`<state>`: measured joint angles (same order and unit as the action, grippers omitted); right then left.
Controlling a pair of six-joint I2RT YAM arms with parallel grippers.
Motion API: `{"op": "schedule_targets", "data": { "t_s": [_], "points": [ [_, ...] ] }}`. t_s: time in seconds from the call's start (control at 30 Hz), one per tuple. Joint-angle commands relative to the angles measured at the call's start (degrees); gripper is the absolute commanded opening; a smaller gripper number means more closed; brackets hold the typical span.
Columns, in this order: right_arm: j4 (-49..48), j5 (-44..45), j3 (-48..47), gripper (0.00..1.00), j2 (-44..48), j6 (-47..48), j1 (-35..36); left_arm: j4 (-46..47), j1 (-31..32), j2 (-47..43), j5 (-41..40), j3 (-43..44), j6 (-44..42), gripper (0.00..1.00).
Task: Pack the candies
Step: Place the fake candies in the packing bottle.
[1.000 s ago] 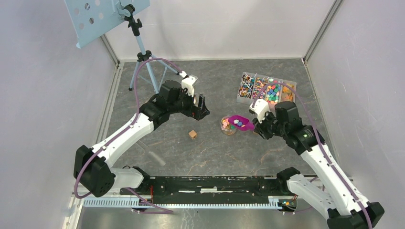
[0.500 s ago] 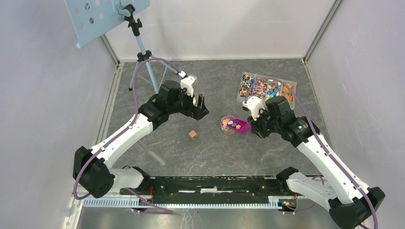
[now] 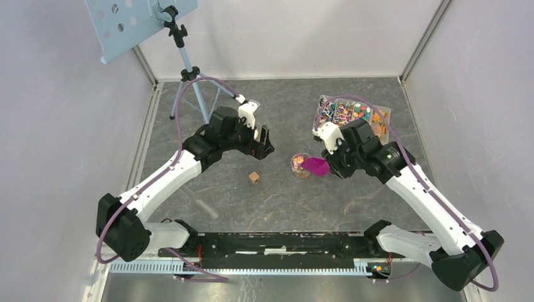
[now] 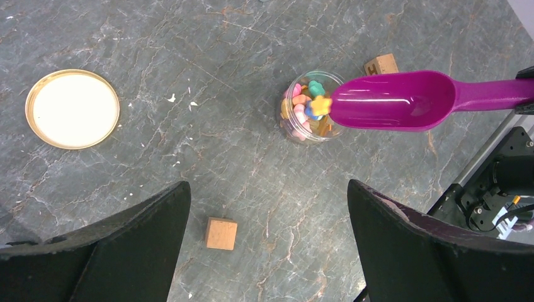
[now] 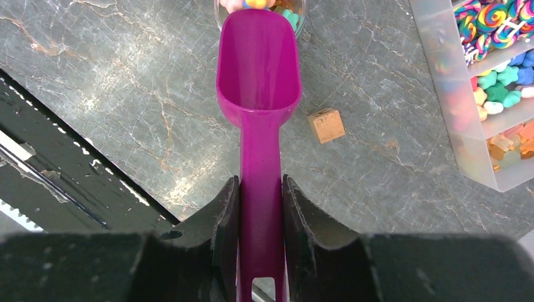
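My right gripper (image 5: 260, 182) is shut on the handle of a magenta scoop (image 5: 259, 63). The scoop's bowl looks bare and its lip is tipped over a small clear jar (image 4: 308, 107). The jar holds multicoloured candies (image 4: 301, 112), and a yellow one (image 4: 321, 104) sits at the scoop's lip. In the top view the scoop (image 3: 317, 167) touches the jar (image 3: 301, 165) from the right. My left gripper (image 4: 267, 185) hangs open and holds nothing, left of the jar and above the floor.
A clear divided tray (image 3: 381, 117) of candies and lollipops stands behind my right arm. A round cream lid (image 4: 72, 108) lies left of the jar. One wooden cube (image 4: 221, 233) lies below my left gripper, another (image 5: 326, 124) beside the scoop. A tripod stand (image 3: 189, 75) is at the back left.
My right arm held the loaded scoop at the jar and tipped it; the candies slid out of the bowl into the jar. My left arm stayed put.
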<state>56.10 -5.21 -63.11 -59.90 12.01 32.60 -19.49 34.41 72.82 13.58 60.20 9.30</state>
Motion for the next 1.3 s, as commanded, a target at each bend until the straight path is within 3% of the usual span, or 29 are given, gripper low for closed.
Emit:
{"op": "schedule_targets", "data": {
  "t_s": [0.0, 0.77, 1.03, 1.27],
  "points": [
    [2.28, 1.89, -4.14, 0.0, -1.07, -1.15, 0.49, 0.6, -0.2, -2.15, -0.41, 0.09, -2.43, 1.0],
    [3.01, 2.03, -7.82, 0.0, 0.28, 0.71, 0.79, -3.53, -0.2, -1.6, -2.24, 1.66, -2.88, 1.0],
    [-12.24, 3.1, -1.78, 0.0, 9.07, 8.58, 0.84, -2.53, -0.48, -1.75, 0.72, 2.21, -0.8, 1.0],
    [-26.63, 4.86, 9.52, 0.0, 15.07, 16.81, 0.79, -0.46, -1.6, -0.67, 5.68, 4.18, 3.58, 1.0]
  ]
}}
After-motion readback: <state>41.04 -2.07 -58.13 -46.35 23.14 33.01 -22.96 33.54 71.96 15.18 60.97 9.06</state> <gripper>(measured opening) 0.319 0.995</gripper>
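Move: The packing bottle under the lip of the purple scoop sits about 7 cm ahead of the right hand and 8 cm to its left, its middle roughly 14 cm below. A wooden cube lies some 6 cm ahead and 5 cm to the right, 17 cm down; the candy tray's middle is about 28 cm ahead and 13 cm right, 16 cm down. From the left hand the bottle is about 13 cm to the right, 1 cm back and 16 cm below. The purple scoop, still gripped by its handle in the right hand, stays tipped over the packing bottle, creeping up about 2 cm as the last candy leaves the lip. Then it is lifted away briskly, to about 6.5 cm higher overall and a little forward, while the wrist tilts the scoop's nose up by some 25 degrees; the fingers keep their hold. ##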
